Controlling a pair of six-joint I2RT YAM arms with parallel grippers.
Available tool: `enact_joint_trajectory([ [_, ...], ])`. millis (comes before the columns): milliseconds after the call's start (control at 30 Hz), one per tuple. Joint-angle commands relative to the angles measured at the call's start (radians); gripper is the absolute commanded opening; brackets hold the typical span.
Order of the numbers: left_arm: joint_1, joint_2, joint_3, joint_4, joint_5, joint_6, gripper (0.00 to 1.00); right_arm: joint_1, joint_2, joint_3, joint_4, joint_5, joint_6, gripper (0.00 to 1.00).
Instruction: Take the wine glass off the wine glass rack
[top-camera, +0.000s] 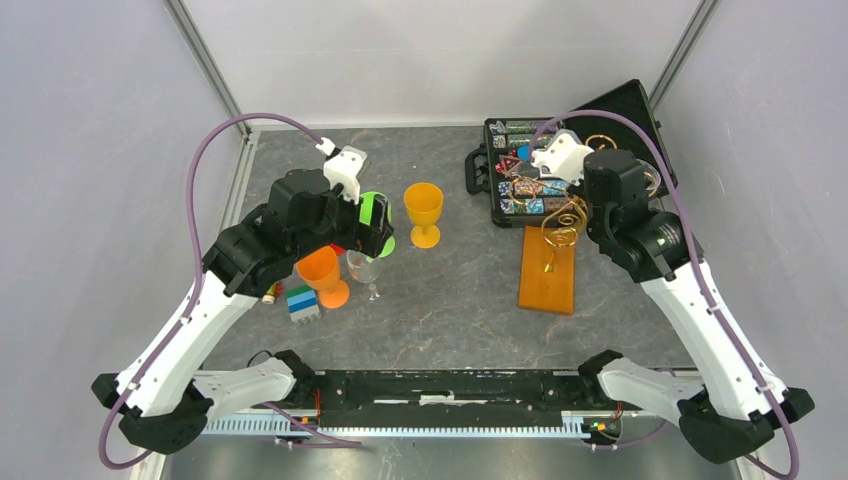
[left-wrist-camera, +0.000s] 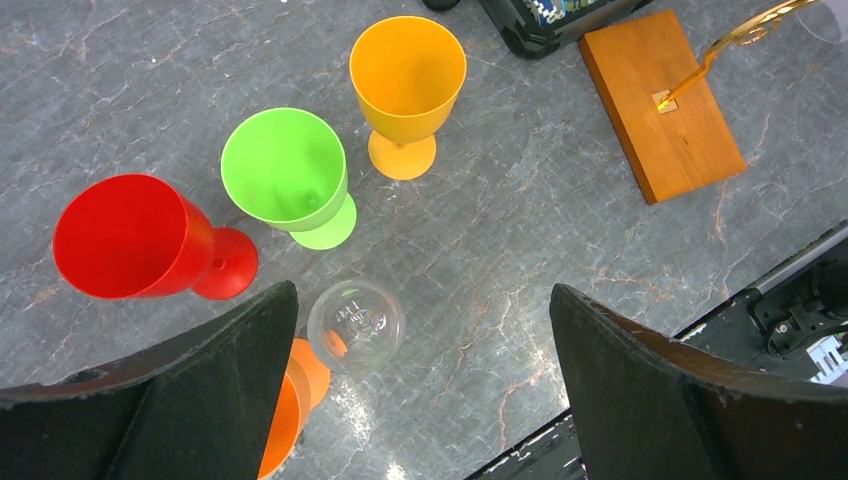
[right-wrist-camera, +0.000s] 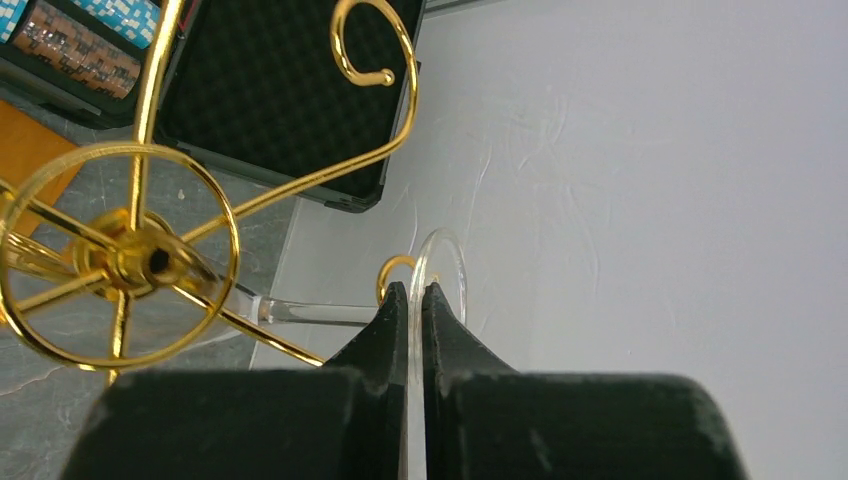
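Observation:
The wine glass rack is a gold wire stand (right-wrist-camera: 150, 262) with curled arms, on an orange-brown wooden base (top-camera: 548, 268) at the table's right. A clear wine glass (right-wrist-camera: 447, 262) hangs sideways in one arm, its stem (right-wrist-camera: 320, 312) running left toward the rack's hub. My right gripper (right-wrist-camera: 416, 290) is shut on the thin round foot of this glass, one finger on each face. My left gripper (left-wrist-camera: 422, 300) hangs wide open above the left of the table, holding nothing. A second clear glass (left-wrist-camera: 356, 325) stands upright on the table just inside its left finger (left-wrist-camera: 200, 390).
Yellow (left-wrist-camera: 407, 75), green (left-wrist-camera: 285, 165), red (left-wrist-camera: 130, 235) and orange (left-wrist-camera: 290, 400) plastic goblets stand under the left arm. An open black case (top-camera: 560, 150) of poker chips lies behind the rack. A blue, green and white block stack (top-camera: 302, 303) sits at the near left.

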Motion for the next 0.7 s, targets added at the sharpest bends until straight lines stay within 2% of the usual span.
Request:
enact_joint_trajectory([
  [0,-0.003,-0.003,-0.003,0.053,0.007,0.011,1.0,0.006,0.029,0.029,0.107,-0.028,0.017,0.0],
  [400,-0.003,-0.032,-0.031,0.109,-0.028,-0.022,1.0,0.006,0.098,0.012,0.35,0.097,-0.062,0.0],
  [667,-0.003,-0.057,-0.039,0.129,-0.051,-0.044,1.0,0.004,0.126,-0.073,0.61,0.289,-0.232,0.0],
])
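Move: Still pinched by its foot in the right hand, the wine glass hangs with its middle about 8 cm below and 3 cm ahead of that hand, 1 cm to its right. The rack hook around its stem is 3 cm straight ahead, 2 cm down; the rack hub is level, 11 cm left, 5 cm down. Another hook lies 7 cm ahead, 8 cm left, 3 cm down. From the left hand, the glass is roughly 47 cm right, 9 cm ahead and 4 cm down. Drawing the wine glass off its hook, the right hand goes forward about 5 cm, away from the rack hub, at first level with a slight dip, then rising about 3 cm as well. The fingers keep their pinch on the foot's rim while the wrist tips its point up some 10 degrees and turns a little clockwise late on. ##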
